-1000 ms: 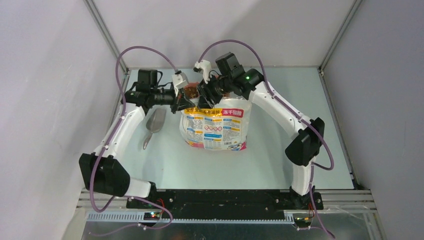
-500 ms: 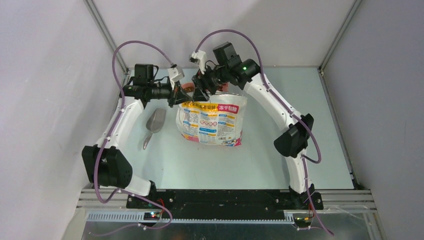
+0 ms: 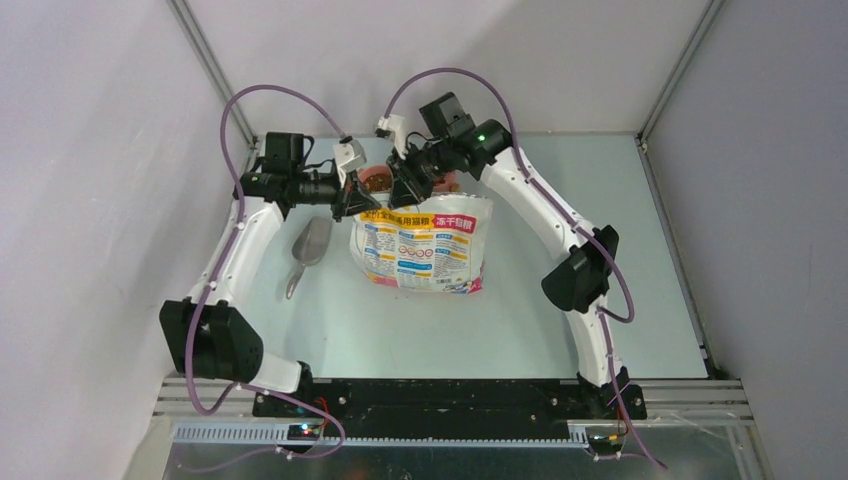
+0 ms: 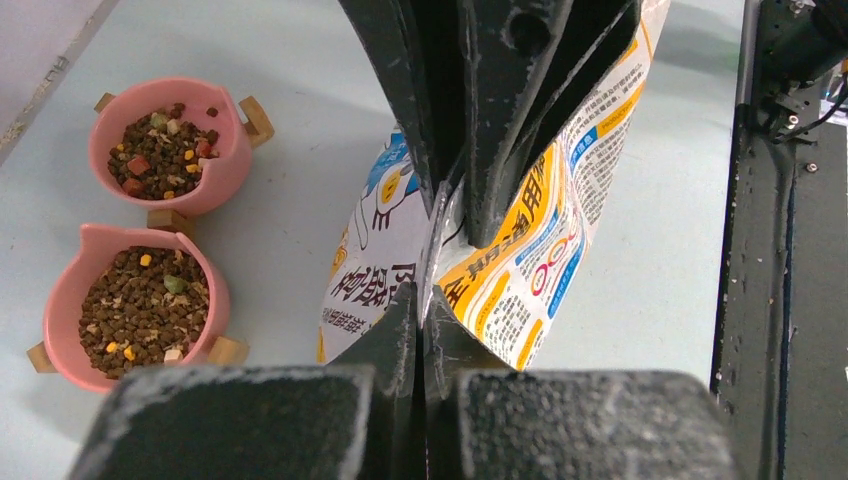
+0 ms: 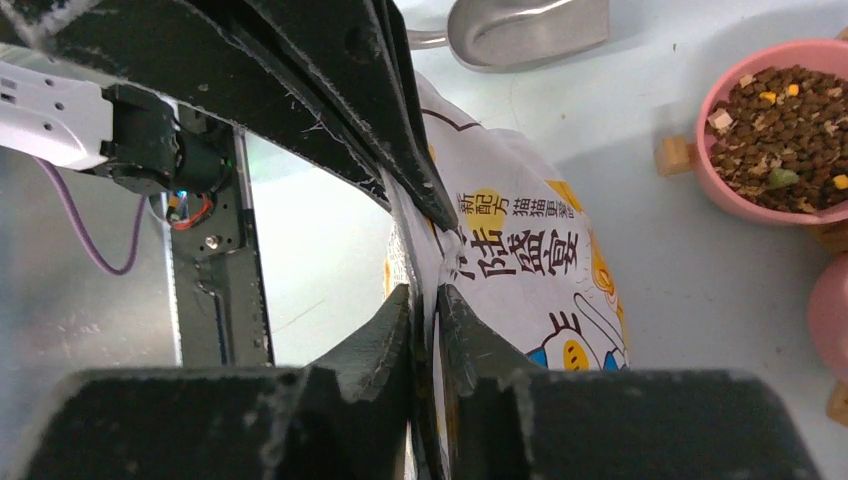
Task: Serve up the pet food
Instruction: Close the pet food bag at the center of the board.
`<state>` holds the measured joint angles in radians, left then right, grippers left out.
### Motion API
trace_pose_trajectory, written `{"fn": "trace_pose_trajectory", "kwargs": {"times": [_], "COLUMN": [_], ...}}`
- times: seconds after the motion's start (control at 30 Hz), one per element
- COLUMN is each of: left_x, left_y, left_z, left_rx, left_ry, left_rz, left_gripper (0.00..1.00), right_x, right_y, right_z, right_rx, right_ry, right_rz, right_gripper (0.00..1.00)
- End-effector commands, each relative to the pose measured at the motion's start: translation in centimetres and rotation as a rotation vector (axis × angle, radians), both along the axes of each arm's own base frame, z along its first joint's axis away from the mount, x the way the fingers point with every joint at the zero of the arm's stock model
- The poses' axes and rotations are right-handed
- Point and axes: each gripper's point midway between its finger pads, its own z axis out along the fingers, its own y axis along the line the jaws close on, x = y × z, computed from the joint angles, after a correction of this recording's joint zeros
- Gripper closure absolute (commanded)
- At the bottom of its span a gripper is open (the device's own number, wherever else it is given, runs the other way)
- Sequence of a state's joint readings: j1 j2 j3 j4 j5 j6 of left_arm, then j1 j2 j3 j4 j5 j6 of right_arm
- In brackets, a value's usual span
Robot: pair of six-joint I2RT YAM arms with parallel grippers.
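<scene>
The pet food [image 4: 145, 310] is brown kibble filling two pink bowls, the nearer bowl [image 4: 210, 290] and the farther bowl [image 4: 225, 165]; one of them shows at the right of the right wrist view, pet food [image 5: 780, 130]. A printed cat-picture bag [image 3: 420, 250] stands upright in front of the bowls. My left gripper [image 3: 358, 205] is shut on the bag's top edge at its left end, the left gripper [image 4: 422, 300] pinching the bag [image 4: 520, 260]. My right gripper [image 3: 403, 192] grips the same top edge just beside it, the right gripper [image 5: 424, 295] with its jaws pressed on the bag [image 5: 530, 250].
A grey metal scoop [image 3: 308, 250] lies on the table left of the bag, its bowl end [image 5: 530, 25] seen in the right wrist view. The pink bowls sit behind the bag near the back wall. The enclosure walls [image 3: 120, 150] stand close on the left and back.
Both grippers and the bag have shifted left and toward the back. The right gripper's jaws have come together on the bag's top edge.
</scene>
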<state>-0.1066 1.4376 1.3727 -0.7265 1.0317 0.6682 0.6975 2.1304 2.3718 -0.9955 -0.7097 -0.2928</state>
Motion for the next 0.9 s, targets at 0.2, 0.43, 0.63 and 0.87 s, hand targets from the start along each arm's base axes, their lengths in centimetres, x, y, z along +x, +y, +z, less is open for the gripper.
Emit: {"fn": "trace_pose_trajectory", "kwargs": {"times": [0.2, 0.43, 0.63, 0.87], "left_x": [0.6, 1.8, 2.4, 2.5], "left_y": [2.4, 3.6, 4.4, 5.1], "left_z": [6.7, 5.9, 4.7, 3.2], "left_rx": [-0.021, 0.017, 0.052, 0.096], "left_ry": [-0.306, -0.316, -0.31, -0.295], "left_rz": [0.03, 0.094, 0.144, 0.176], "left_gripper": [1.0, 1.0, 1.0, 1.0], "right_x": [-1.1, -1.6, -1.0, -0.6], "right_y": [-2.6, -8.5, -12.9, -14.4], "right_z": [2.9, 1.3, 1.3, 1.4], "right_rx": [-0.097, -0.248, -0.309, -0.338], "right_ry": [-0.15, -0.173, -0.223, -0.278], "right_rz": [-0.067, -0.099, -0.141, -0.143], "right_gripper": [1.0, 1.0, 1.0, 1.0]}}
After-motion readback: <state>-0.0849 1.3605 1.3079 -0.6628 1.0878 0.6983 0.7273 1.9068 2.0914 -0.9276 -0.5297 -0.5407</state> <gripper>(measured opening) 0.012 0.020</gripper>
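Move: The pet food bag's rim already runs between both pairs of fingers: the left ones shut on it, the right ones part-open around it, about 4 cm to the right of the left ones. The bag's middle lies some 5 cm right, 3 cm back and 12 cm below the right hand, and about 9 cm right of the left hand. From the right hand the left bowl is about 13 cm ahead and 5 cm left, the right bowl 14 cm ahead and 8 cm right; the scoop lies 21 cm left, 1 cm ahead, all roughly 25 cm lower. Close the right gripper fully on the bag's rim, then draw it about 3.5 cm to the right along the rim, away from the left gripper, easing back about 1 cm and rolling it some 15 degrees, far side up. Keep the left gripper pinching its end of the rim, letting it drift about a centimetre back and up. ##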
